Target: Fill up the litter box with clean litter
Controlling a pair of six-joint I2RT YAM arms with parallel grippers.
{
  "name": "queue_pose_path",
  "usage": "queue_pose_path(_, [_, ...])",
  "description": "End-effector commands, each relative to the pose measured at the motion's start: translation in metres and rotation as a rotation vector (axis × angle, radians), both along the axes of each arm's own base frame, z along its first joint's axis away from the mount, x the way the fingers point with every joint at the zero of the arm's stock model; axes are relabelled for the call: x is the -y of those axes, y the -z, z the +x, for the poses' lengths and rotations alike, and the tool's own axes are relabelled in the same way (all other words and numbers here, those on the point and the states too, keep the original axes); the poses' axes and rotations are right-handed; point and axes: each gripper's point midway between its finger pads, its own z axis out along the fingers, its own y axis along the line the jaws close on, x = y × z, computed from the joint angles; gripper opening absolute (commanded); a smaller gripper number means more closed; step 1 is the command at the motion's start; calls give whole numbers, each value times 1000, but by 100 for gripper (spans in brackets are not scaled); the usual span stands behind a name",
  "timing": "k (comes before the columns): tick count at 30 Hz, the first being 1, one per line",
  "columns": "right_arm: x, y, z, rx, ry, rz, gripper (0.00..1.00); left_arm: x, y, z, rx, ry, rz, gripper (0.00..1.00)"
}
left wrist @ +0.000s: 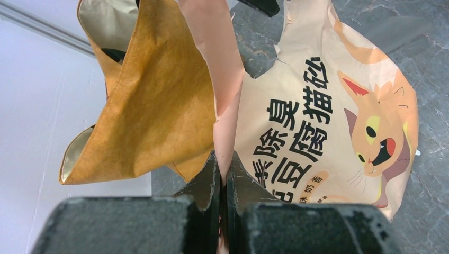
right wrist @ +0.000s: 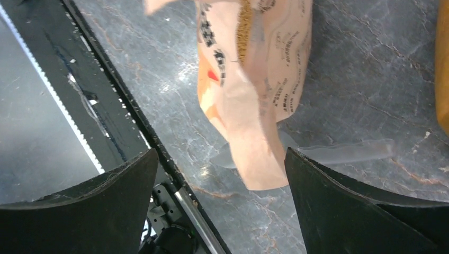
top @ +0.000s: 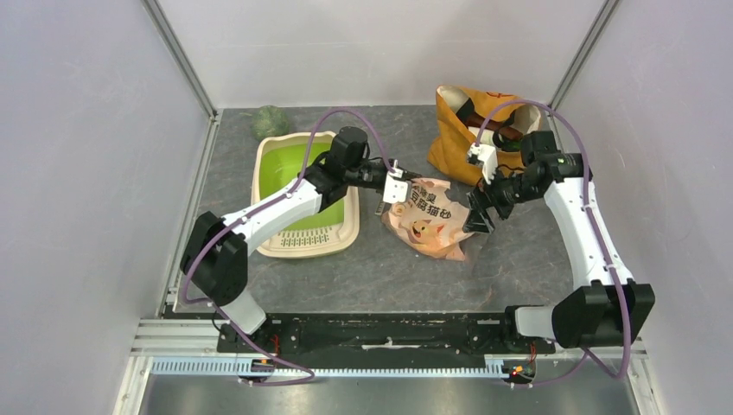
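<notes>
The litter box [top: 264, 164], a cream tray with a green inside, lies at the left under my left arm. No clean litter shows. A peach-orange printed bag [top: 430, 220] with a cartoon cat is held up by my left gripper to the right of the box. My left gripper [top: 401, 192] is shut on a raised fold at the bag's upper left edge; in the left wrist view the jaws [left wrist: 223, 164] pinch that thin peach fold beside the printed bag [left wrist: 317, 116]. My right gripper [top: 481, 216] stands open at the bag's right edge, with a bag corner [right wrist: 249, 106] hanging between the spread jaws [right wrist: 221, 151], untouched.
A mustard-yellow fabric bag [top: 458, 130] stands open at the back right, close behind the right gripper, and appears as the mustard bag [left wrist: 153, 95] in the left wrist view. A dark green round thing [top: 270, 119] sits behind the litter box. The black base rail [right wrist: 106, 106] runs along the near edge.
</notes>
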Motion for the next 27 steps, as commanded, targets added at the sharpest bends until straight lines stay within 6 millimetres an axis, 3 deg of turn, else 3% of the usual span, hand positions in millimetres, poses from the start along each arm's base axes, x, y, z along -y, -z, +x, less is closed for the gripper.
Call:
queue_pose_path(1, [7, 11, 29, 49, 50, -34, 97, -8, -49, 10, 114, -38, -109, 2])
queue_pose_path(2, [5, 13, 30, 33, 42, -26, 96, -9, -48, 10, 118, -37, -107, 2])
queue_pose_path(4, [2, 17, 24, 1, 7, -11, 82, -10, -48, 11, 125, -46, -111, 2])
queue_pose_path(8, [6, 31, 24, 58, -15, -45, 32, -15, -53, 18, 68, -97, -142, 2])
queue_pose_path(10, [12, 32, 37, 175, 27, -89, 0, -19, -54, 19, 40, -113, -148, 2])
queue_pose_path(13, [15, 15, 50, 372, 66, -106, 0, -24, -49, 17, 13, -122, -134, 2])
queue_pose_path(18, [9, -8, 47, 662, 13, -190, 0, -33, -32, 11, 10, -130, -87, 2])
queue_pose_path(23, [8, 8, 46, 771, -72, -404, 0, -43, -14, -11, 109, -44, -37, 2])
queue_pose_path(27, [13, 24, 50, 786, -89, -524, 0, -56, 22, -44, 231, 97, 52, 2])
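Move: The litter bag's loose right corner hangs about 4 cm below the open right hand and 2 cm ahead, level with it sideways; the orange tote stands some 21 cm ahead, 3 cm to the right and 8 cm lower. The left hand already grips the bag's upper edge; from it, that corner is roughly 15 cm right, 13 cm back and 8 cm lower, while the litter box is some 28 cm left, 4 cm back and 20 cm below. The litter bag's loose right corner is pinched by the right hand, which sinks about 4 cm and edges forward with its fingers closing, then comes up some 2 cm while the wrist rolls over about 45 degrees, fingertips swinging forward. The left hand keeps its pinch on the upper edge, nearly still at first, then draws left and back about 4 cm towards the litter box. ##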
